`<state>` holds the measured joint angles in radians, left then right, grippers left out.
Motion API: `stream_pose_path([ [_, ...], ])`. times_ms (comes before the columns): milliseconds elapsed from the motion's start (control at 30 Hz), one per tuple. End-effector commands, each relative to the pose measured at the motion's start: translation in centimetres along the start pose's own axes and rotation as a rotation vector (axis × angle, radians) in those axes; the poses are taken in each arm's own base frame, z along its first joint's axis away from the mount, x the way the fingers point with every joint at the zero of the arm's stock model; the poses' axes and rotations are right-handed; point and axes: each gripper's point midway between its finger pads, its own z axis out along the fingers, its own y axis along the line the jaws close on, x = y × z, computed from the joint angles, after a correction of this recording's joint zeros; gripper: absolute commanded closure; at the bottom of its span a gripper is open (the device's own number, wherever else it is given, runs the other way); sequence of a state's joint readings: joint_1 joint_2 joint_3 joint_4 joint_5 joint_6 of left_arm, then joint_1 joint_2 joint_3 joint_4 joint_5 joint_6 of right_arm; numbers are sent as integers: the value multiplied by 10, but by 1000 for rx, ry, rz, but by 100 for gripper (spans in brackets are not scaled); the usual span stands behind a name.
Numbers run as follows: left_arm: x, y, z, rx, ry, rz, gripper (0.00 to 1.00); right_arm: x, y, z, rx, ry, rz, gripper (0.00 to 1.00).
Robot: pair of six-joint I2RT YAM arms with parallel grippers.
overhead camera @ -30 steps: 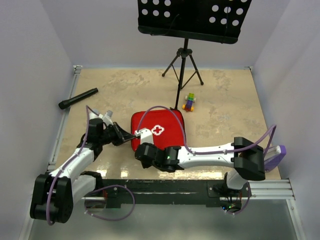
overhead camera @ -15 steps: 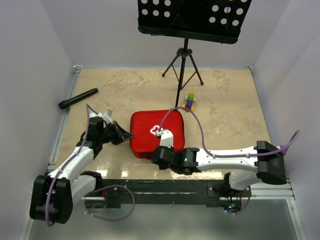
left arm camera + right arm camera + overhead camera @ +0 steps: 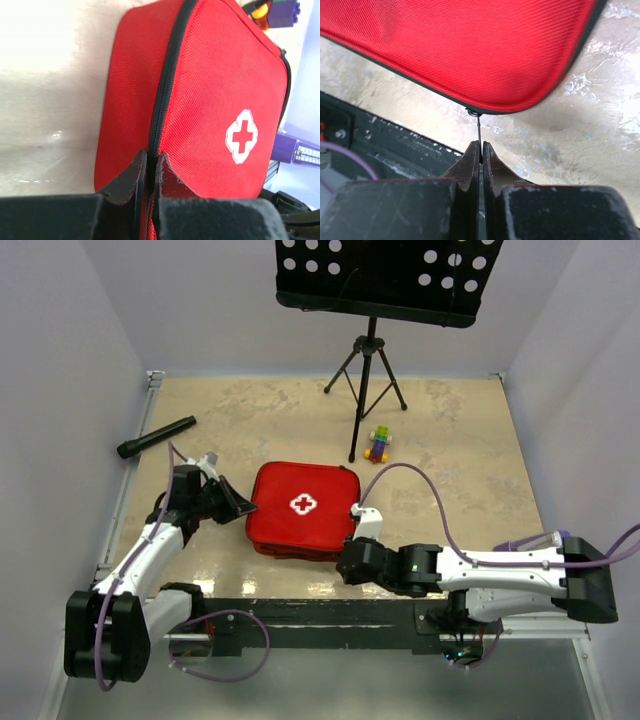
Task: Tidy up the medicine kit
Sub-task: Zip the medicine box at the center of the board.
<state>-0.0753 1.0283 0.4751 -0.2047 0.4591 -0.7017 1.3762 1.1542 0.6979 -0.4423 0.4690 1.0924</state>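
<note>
The medicine kit [image 3: 303,508] lies closed on the table, a red fabric case with a white cross [image 3: 303,504] on its lid. My left gripper [image 3: 243,508] is at its left edge. In the left wrist view the left gripper [image 3: 149,154] is shut on the kit's [image 3: 215,85] black zipper seam. My right gripper [image 3: 358,528] is at the kit's near right corner. In the right wrist view the right gripper [image 3: 480,143] is shut on the thin metal zipper pull [image 3: 478,127], which hangs from the kit's [image 3: 470,45] edge. The kit's contents are hidden.
A black flashlight [image 3: 157,436] lies at the far left by the wall. A music stand's tripod [image 3: 367,380] stands at the back centre, with a small toy of coloured blocks [image 3: 379,443] beside it. The black base rail [image 3: 320,620] runs along the near edge.
My right gripper has travelled rightward along the kit's near edge, from its left front to its right front corner. The kit has shifted slightly left, and the left gripper with it.
</note>
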Motion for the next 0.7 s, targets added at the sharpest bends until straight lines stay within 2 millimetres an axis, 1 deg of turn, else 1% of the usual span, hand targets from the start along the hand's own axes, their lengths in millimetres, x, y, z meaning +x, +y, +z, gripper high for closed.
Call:
stream_pose_path([
  [0, -67, 36, -7, -226, -229, -8, 91, 24, -3, -10, -65, 106, -28, 100],
  [33, -70, 29, -6, -204, -223, -6, 76, 25, 2, -9, -73, 117, -49, 100],
  [67, -72, 23, -6, -186, -214, -1, 55, 26, 4, -6, -60, 125, -73, 100],
  [167, -86, 2, -19, -152, -238, 22, 14, 19, 19, 4, -45, 116, -152, 100],
  [200, -91, -6, -25, -143, -253, 37, 0, 15, 29, 7, -61, 107, -175, 100],
  [233, -92, -11, -31, -134, -258, 44, 0, 13, 41, 11, -83, 104, -198, 100],
  [300, -83, -17, -38, -113, -242, 49, 0, 8, 60, 22, -101, 96, -246, 100],
  [433, -53, -17, -52, -80, -203, 40, 0, 1, 101, 46, -146, 89, -346, 100],
  [467, -46, -17, -56, -74, -196, 39, 0, -4, 113, 52, -160, 76, -370, 100],
  [500, -39, -17, -60, -65, -191, 41, 0, -9, 121, 59, -168, 71, -386, 100],
  [533, -31, -16, -62, -57, -180, 36, 0, -20, 134, 62, -192, 53, -395, 100],
  [633, -12, -18, -68, -24, -154, 19, 0, -44, 147, 84, -217, 40, -393, 100],
  [667, -5, -17, -67, -13, -135, 14, 0, -50, 145, 94, -202, 41, -391, 100],
])
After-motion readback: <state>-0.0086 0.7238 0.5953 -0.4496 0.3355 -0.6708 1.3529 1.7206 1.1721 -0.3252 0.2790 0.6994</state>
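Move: The medicine box has its middle about 11 cm to the right of the left hand, level with it and 3 cm lower; the left fingers pinch its left edge. From the right hand that middle is some 15 cm ahead, 9 cm left and 3 cm down. The zipper pull, whose cord the right fingers hold, is 3 cm ahead and 1 cm left, at the near right corner. The stand's foot is 26 cm ahead of the right hand and 1 cm right, 8 cm down. The zipper pull's cord stays pinched in the shut right fingers as that hand dips slightly and sweeps about 14 cm left along the box's near side, turning some 20 degrees counter-clockwise. The left hand opens wide and lets go of the box's edge, slipping about 4 cm forward and left, then rises some 7 cm while drawing back. ##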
